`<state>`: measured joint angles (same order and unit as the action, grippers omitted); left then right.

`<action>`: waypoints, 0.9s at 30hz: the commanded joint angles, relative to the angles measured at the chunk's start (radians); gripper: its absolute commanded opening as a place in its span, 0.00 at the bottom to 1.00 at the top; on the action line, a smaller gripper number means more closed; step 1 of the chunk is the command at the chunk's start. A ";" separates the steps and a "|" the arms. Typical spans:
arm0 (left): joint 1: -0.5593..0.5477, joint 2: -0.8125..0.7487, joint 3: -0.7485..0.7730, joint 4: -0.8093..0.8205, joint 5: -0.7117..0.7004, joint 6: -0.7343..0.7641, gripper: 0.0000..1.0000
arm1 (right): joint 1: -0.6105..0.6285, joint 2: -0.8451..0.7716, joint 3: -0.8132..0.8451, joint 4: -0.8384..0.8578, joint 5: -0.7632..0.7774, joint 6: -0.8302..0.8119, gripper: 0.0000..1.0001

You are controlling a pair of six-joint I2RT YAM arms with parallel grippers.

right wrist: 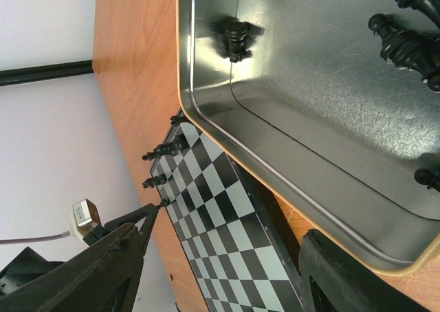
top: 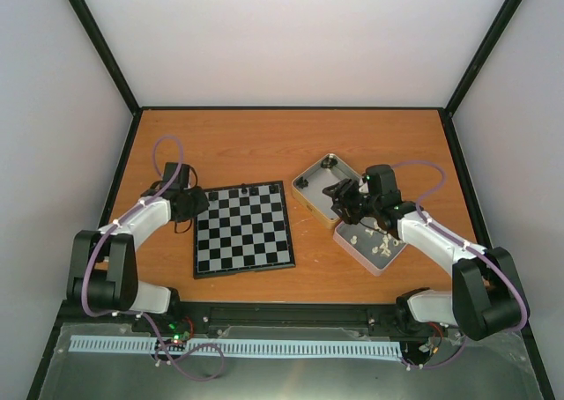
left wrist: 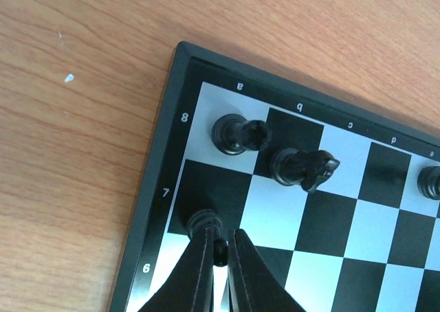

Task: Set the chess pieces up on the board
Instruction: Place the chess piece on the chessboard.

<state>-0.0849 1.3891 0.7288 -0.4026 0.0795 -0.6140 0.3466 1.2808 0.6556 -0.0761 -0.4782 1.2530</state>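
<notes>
The board [top: 251, 241] lies left of centre, with black chess pieces [top: 242, 188] on its far row. In the left wrist view a rook [left wrist: 234, 133] stands on the corner square and a knight [left wrist: 299, 168] beside it. My left gripper [left wrist: 220, 235] [top: 196, 202] is shut on a black pawn [left wrist: 204, 222] whose base sits over the dark square in front of the rook. My right gripper [top: 339, 199] [right wrist: 227, 277] hangs open over a silver tin [right wrist: 289, 188], nothing between its fingers. Loose black pieces [right wrist: 405, 47] lie in that tin.
Two shallow tins sit right of the board: the far one [top: 310, 197] holds black pieces, the near one [top: 352, 250] holds cream-white pieces [top: 381, 240]. Bare wooden table surrounds them, with white walls on three sides. Both arm bases stand at the near edge.
</notes>
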 commanded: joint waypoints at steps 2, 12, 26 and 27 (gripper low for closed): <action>0.011 0.020 0.033 0.035 -0.001 0.017 0.06 | -0.008 -0.020 0.013 -0.005 0.019 -0.012 0.63; 0.011 0.030 0.045 0.024 -0.021 0.020 0.16 | -0.008 -0.028 0.014 -0.012 0.025 -0.016 0.63; 0.011 -0.172 0.105 -0.136 -0.051 0.022 0.37 | -0.005 0.056 0.242 -0.340 0.386 -0.502 0.62; 0.011 -0.213 0.114 -0.142 -0.042 0.022 0.40 | -0.002 0.082 0.265 -0.361 0.427 -0.526 0.61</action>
<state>-0.0830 1.2922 0.7792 -0.4656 0.0402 -0.5896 0.3466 1.2938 0.8497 -0.2943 -0.2604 0.9314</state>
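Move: The black pawn is already in the left fingers. Its square, a7, lies about 1 cm ahead of the left hand and some 3 cm below; the black rook on a8 stands about 4 cm ahead, and the black knight beside it 4 cm ahead and 3 cm right, both roughly 2 cm below. From the right hand, a7 is some 28 cm left, 1 cm back and 10 cm below. Ease the left gripper barely forward and down onto a7, opening the fingers from the outset to let go of the black pawn, then lift some 4 cm clear, still opening. Late on, raise the open, empty right gripper over the black-piece tray, forward, up and right about 5 cm in all, tilting its fingers more steeply down. ##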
